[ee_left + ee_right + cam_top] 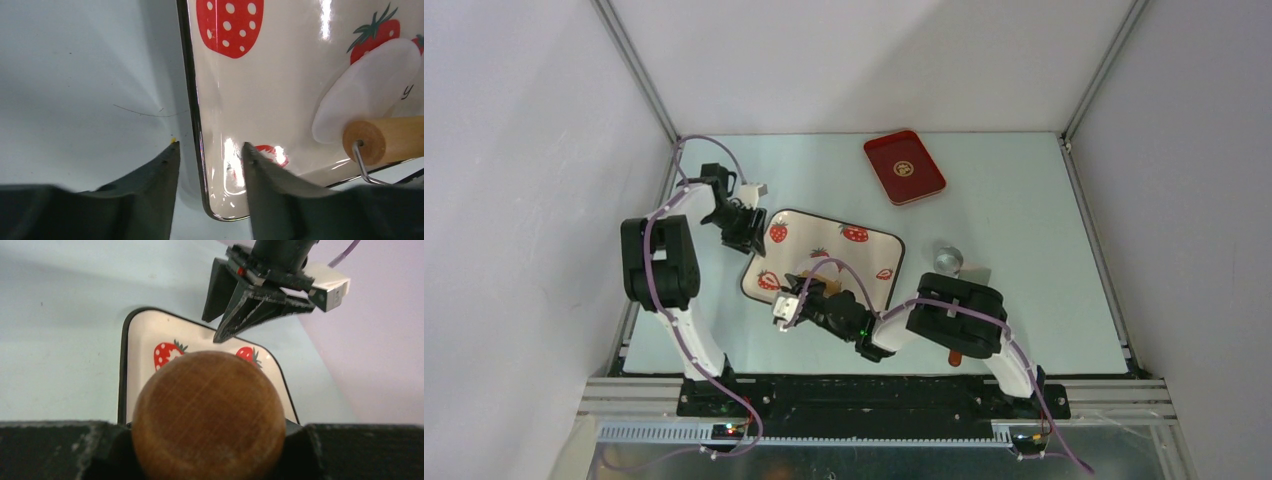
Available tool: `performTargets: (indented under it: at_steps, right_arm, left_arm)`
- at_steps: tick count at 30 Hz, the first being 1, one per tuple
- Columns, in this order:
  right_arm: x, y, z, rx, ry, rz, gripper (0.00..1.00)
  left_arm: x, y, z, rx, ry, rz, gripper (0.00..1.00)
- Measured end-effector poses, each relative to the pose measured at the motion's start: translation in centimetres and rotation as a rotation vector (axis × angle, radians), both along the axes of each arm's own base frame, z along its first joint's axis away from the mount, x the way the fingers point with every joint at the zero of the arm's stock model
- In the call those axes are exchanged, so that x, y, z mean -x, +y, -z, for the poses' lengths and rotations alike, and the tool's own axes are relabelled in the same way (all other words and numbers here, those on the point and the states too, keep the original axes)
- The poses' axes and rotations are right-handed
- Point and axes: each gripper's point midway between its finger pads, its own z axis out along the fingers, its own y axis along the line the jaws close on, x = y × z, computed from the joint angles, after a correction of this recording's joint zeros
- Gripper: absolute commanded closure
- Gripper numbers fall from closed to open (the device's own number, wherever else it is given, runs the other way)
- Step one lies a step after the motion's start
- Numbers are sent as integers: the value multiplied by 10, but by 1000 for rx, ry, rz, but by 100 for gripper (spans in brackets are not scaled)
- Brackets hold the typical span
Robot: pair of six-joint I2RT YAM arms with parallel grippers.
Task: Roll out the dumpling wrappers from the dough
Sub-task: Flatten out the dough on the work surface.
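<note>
A cream tray (pixel 892 262) printed with strawberries lies mid-table. On it a thin white dumpling wrapper (pixel 367 90) lies flat under the end of a wooden roller (pixel 387 140). My right gripper (pixel 796 305) is at the tray's near-left side, shut on the roller's round wooden handle (pixel 209 410), which fills the space between its jaws. My left gripper (pixel 210 152) is open astride the middle of the tray's left edge: one finger (pixel 165 167) outside the dark rim (pixel 192 100), the other finger (pixel 257 165) over the tray's inside. The dough as a lump is out of view.
A small red tray (pixel 904 166) lies at the back right of the table. A small silvery round cup (pixel 947 258) stands just right of the strawberry tray. From the right wrist, the left gripper (pixel 250 305) hangs over the middle of the tray's far edge.
</note>
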Motion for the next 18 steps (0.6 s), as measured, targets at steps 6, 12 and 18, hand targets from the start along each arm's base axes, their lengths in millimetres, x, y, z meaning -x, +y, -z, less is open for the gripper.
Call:
performTargets:
  at_steps: [6, 12, 18]
  right_arm:
    - [-9, 1, 7, 10, 7, 13, 100]
    - [-26, 5, 6, 13, 27, 44, 100]
    - [-46, -2, 5, 22, 39, 92, 100]
  left_arm:
    - [0, -1, 3, 1, 7, -11, 93]
    - [-4, 1, 6, -16, -2, -16, 100]
    - [-4, 1, 6, -16, -2, -16, 100]
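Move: The dough on the tray is about 3 cm ahead of the right hand and 3 cm to its right, some 9 cm below. The roller of the rolling pin it holds hangs about 3 cm to its right, level fore and aft, 7 cm down, by the dough's near edge. The tray's left rim, about 6 cm ahead and 10 cm left of the right hand, lies between the left hand's open fingertips, roughly 1 cm beneath them; the dough is some 13 cm right of the left hand and 3 cm back. The roller bears on the dough as the right hand, still gripping the pin's handle, settles about 1 cm and then rolls forward some 4 to 5 cm across the dough from its near edge, turning about 5 degrees clockwise. Meanwhile the left hand sinks barely half a centimetre and shuts its fingers fully, pinching the tray's left rim. ##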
